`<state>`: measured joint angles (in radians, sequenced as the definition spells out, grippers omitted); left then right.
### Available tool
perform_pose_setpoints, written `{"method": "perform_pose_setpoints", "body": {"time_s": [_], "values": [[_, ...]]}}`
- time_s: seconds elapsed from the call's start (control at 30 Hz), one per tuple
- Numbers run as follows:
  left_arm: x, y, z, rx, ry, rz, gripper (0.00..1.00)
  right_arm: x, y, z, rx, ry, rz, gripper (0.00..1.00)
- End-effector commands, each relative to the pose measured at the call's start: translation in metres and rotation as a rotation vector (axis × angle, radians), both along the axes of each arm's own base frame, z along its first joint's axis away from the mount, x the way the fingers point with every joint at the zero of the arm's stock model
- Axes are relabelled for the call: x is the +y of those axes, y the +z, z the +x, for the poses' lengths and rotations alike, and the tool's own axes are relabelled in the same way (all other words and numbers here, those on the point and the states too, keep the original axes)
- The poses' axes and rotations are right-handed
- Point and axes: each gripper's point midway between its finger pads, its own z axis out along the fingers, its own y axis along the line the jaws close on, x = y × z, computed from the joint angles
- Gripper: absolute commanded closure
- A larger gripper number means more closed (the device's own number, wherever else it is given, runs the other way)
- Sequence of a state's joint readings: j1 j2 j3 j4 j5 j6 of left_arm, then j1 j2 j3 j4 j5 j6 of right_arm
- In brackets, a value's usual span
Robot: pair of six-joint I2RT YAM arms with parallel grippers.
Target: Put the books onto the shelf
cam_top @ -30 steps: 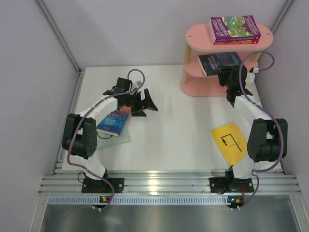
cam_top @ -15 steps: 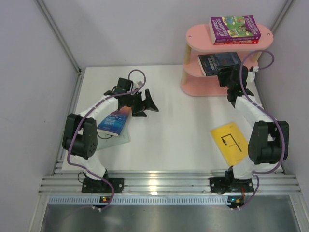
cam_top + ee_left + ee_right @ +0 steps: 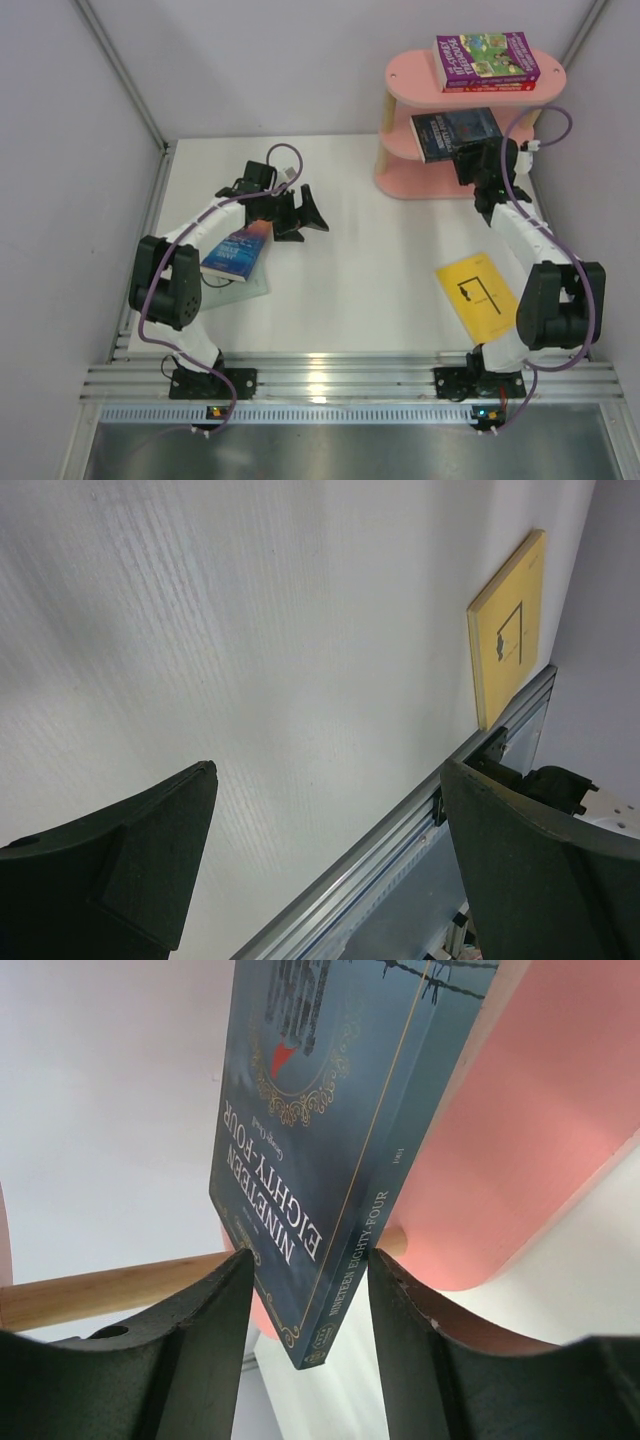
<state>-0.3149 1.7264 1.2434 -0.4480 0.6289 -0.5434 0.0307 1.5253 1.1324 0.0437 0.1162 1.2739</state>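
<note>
The pink shelf [image 3: 400, 181] stands at the back right. A purple-green book [image 3: 487, 56] lies on a red one [image 3: 492, 87] on its top board. A dark navy book [image 3: 452, 130], titled "Nineteen Eighty-Four" [image 3: 320, 1130], rests on the middle board with one corner sticking out. My right gripper [image 3: 480, 160] [image 3: 308, 1260] is open, its fingers either side of that corner. A yellow book [image 3: 478, 293] [image 3: 505, 630] lies flat at the front right. At the left, the blue-orange book [image 3: 238, 250] lies on a pale one [image 3: 256, 288]. My left gripper [image 3: 318, 208] [image 3: 330, 780] hangs wide open and empty.
A pale wooden post [image 3: 110, 1285] of the shelf crosses behind the right fingers. Grey walls enclose the white table [image 3: 350, 270] on three sides. An aluminium rail [image 3: 350, 380] [image 3: 400, 850] runs along the near edge, by the arm bases.
The right jaws have spread apart around the navy book, and the right wrist has drawn slightly back from the shelf. The left arm has not moved.
</note>
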Motion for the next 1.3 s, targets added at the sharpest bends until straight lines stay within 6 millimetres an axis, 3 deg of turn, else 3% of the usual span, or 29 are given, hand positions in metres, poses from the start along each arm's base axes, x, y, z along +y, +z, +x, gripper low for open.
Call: {"method": "perform_pose_setpoints", "body": {"time_s": [0.0, 0.4, 0.43, 0.63, 1.1, 1.27], "values": [[-0.002, 0.029, 0.005, -0.093, -0.009, -0.018, 0.02, -0.01, 0.025, -0.005, -0.064, -0.032, -0.019, 0.52], [-0.002, 0.028, 0.005, -0.092, -0.013, -0.012, 0.02, -0.015, 0.003, -0.003, -0.015, -0.043, -0.009, 0.57], [-0.002, 0.027, 0.005, -0.091, -0.014, -0.013, 0.02, -0.031, 0.001, -0.001, -0.012, -0.075, -0.009, 0.57], [-0.002, 0.024, 0.005, -0.084, -0.013, -0.009, 0.02, -0.035, -0.004, 0.001, -0.001, -0.084, -0.005, 0.64], [-0.001, 0.024, 0.003, -0.095, -0.023, -0.001, 0.02, -0.036, -0.004, 0.009, -0.02, -0.105, 0.031, 0.68], [-0.002, 0.028, 0.003, -0.1, -0.021, -0.013, 0.02, -0.035, -0.004, 0.01, -0.044, -0.114, 0.072, 0.85]]}}
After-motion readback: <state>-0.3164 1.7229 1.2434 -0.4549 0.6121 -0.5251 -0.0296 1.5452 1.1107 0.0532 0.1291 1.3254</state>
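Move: The Nineteen Eighty-Four book lies on the middle shelf, its middle roughly 7 cm ahead of the right hand, 2 cm to its right and 2 cm below. From that hand the shelf's front-left post stands about 14 cm left, 4 cm ahead and near level; the purple treehouse book is some 8 cm ahead, 4 cm right and 20 cm up. From the left hand Nineteen Eighty-Four lies about 21 cm ahead, 35 cm right and 9 cm higher. The right hand slides about 3 cm right along Nineteen Eighty-Four's spine, sinking slightly, its half-open fingers closing further. ##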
